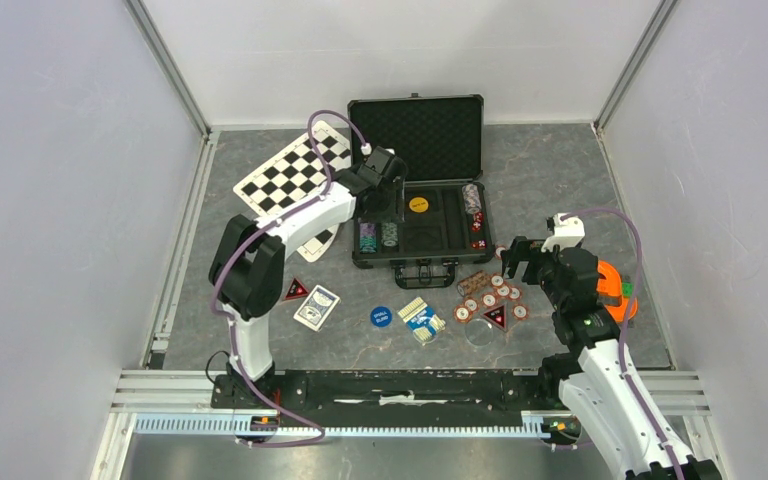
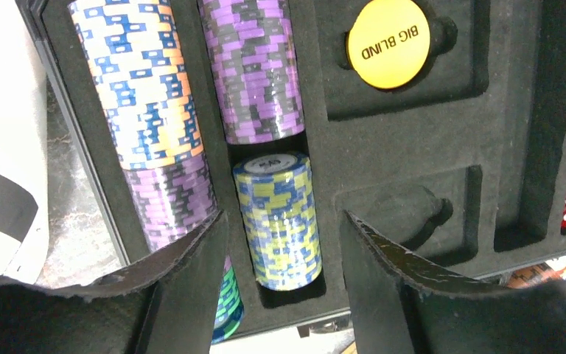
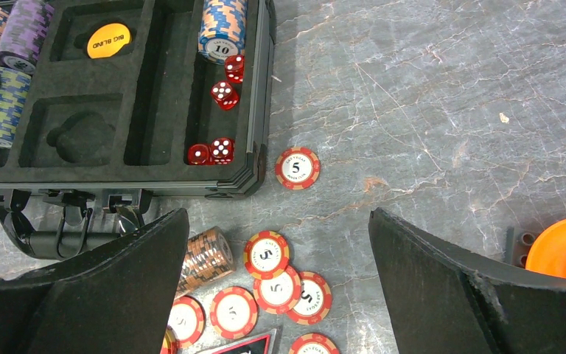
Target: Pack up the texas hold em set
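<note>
The black case (image 1: 415,135) lies open at the back centre, with chip stacks, a yellow BIG BLIND button (image 2: 388,43) and red dice (image 3: 221,150) in its foam. My left gripper (image 2: 284,217) hangs open over the case's left slots. Its fingers straddle a yellow-and-blue chip stack (image 2: 278,243) lying in its slot and stand apart from it on both sides. My right gripper (image 3: 278,217) is wide open high in the air near loose red "5" chips (image 3: 267,254) and a brown chip stack (image 3: 206,258) on the table in front of the case.
A checkered board (image 1: 295,175) lies left of the case, and an orange object (image 1: 612,290) sits beside the right arm. In front of the case lie cards (image 1: 316,307), a blue button (image 1: 381,316), a card deck (image 1: 423,320) and two red triangles (image 1: 294,290).
</note>
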Available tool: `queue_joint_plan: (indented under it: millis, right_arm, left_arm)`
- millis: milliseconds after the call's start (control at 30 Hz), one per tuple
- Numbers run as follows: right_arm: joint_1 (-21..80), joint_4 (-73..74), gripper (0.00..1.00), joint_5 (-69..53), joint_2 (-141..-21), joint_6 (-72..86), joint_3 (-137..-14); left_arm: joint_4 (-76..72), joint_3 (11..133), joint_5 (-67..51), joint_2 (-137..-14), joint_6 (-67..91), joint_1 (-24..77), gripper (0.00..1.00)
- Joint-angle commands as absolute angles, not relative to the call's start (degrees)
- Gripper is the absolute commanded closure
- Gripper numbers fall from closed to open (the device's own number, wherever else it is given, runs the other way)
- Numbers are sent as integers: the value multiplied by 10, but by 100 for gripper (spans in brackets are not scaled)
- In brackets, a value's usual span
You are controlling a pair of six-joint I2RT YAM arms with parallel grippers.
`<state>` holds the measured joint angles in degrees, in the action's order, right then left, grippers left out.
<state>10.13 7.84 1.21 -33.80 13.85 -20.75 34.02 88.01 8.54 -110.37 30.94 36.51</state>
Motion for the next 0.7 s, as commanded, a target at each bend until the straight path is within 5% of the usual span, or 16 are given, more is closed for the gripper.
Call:
queue_joint_plan:
  millis: [0, 133, 500, 667]
  right_arm:
    - [104, 67, 2, 4, -331, 140, -205]
    - [105, 70, 2, 6, -328, 141, -203]
    - [104, 71, 2, 1, -325, 145, -198]
    - [105, 72, 2, 2, -322, 144, -198]
  left_arm:
    - [325, 859, 77, -1036, 313, 375, 45]
    - [319, 794, 71, -985, 339, 393, 72]
    - [274, 700, 44, -953, 359, 406, 96]
    - [263, 704, 56, -972, 359, 406, 98]
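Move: The left hand stands empty and part-open just over the yellow-and-blue chip stack, whose middle is about 2 cm back and 3 cm below. In the same slot, the purple chips lie some 6 cm ahead; the green chips are about 4 cm back and 5 cm left, the Big Blind disc about 6 cm ahead and 7 cm right, all at much that height. The case handle is roughly 11 cm back, 7 cm right and 5 cm below. From the right hand, the yellow-and-blue stack lies about 25 cm left, 6 cm ahead and 7 cm below. The left hand leaves the yellow-and-blue stack and draws back about 8 cm along its slot towards the case's front rim, in a low arc that rises some 2 cm and sinks again to about its starting height. On the way its fingers close from about two-thirds open to practically shut with nothing between them, and the tips, still pointing steeply down with the wrist hardly turned, end around the front rim, short of the stack's near end. ##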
